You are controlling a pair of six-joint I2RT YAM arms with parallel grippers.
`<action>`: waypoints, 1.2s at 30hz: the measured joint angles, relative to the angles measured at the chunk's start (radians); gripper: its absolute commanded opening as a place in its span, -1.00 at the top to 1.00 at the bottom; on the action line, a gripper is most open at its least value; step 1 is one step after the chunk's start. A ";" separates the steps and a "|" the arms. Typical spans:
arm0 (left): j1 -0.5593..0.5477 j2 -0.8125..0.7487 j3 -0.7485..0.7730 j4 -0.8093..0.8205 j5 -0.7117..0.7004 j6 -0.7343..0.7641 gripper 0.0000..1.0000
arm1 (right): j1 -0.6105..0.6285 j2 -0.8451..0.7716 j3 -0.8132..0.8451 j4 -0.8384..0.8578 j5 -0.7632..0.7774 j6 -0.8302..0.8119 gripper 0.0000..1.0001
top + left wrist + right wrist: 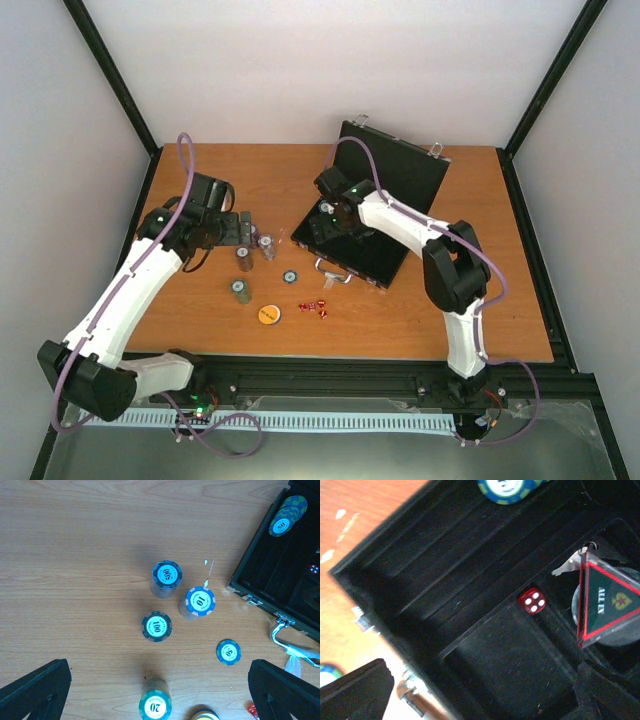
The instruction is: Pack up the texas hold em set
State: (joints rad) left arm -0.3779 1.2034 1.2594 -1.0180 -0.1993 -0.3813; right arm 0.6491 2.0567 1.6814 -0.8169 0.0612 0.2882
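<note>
The black case (385,245) lies open at mid-table, its lid (400,165) propped up behind. My right gripper (325,226) hovers over its left end, open and empty (480,680). Inside the case lie a red die (532,601), the red-black "ALL IN" triangle (605,602) and some blue chips (507,487). My left gripper (245,228) hangs open over the loose chips (159,672). Below it stand the 500 stack (167,575), the 10 stack (200,601), the 100 stack (156,626), a flat 50 chip (228,652) and the 20 stack (155,706).
An orange disc (268,314) and several small red dice (315,306) lie on the wooden table (450,310) near its front. The case's silver handle (335,272) sticks out toward the chips. Black frame posts border the table.
</note>
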 measured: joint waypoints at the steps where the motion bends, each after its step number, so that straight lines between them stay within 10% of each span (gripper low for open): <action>1: 0.000 -0.003 0.000 0.000 0.000 0.000 -0.99 | 0.012 -0.015 0.000 -0.011 0.004 0.000 -1.00; 9: 0.000 -0.031 0.011 -0.009 0.000 0.003 -0.99 | 0.169 -0.199 -0.109 -0.097 0.018 0.024 -0.95; 18: 0.000 -0.103 0.011 -0.031 0.010 0.012 -1.00 | 0.384 -0.301 -0.352 -0.150 -0.074 0.047 -0.42; 36: 0.000 -0.188 -0.015 -0.062 0.013 0.009 -0.99 | 0.403 -0.198 -0.439 -0.005 -0.134 0.110 -0.02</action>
State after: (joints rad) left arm -0.3779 1.0149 1.2442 -1.0801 -0.1860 -0.3721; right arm 1.0519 1.8587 1.2427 -0.8219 -0.0731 0.3981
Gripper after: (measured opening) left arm 0.998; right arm 0.524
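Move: The die to fetch next, the rearmost and rightmost of the four on the table, lies about 22 cm back, 3 cm left and 8 cm below the right hand; a second die is 3 cm ahead of it. The case handle is some 12 cm straight back from the right hand, the loose 50 chip about 14 cm back and 10 cm left. From the left hand that rear die is roughly 13 cm back, 21 cm right, 23 cm down. Draw the empty right gripper out of the case, rising about 4 cm first, and sweep it some 22 cm back towards the dice, then sink over the rear die while turning about 20 degrees counter-clockwise, tipping the fingers towards vertical and narrowing them to about half open. Meanwhile ease the open left gripper a few centimetres back and up. ##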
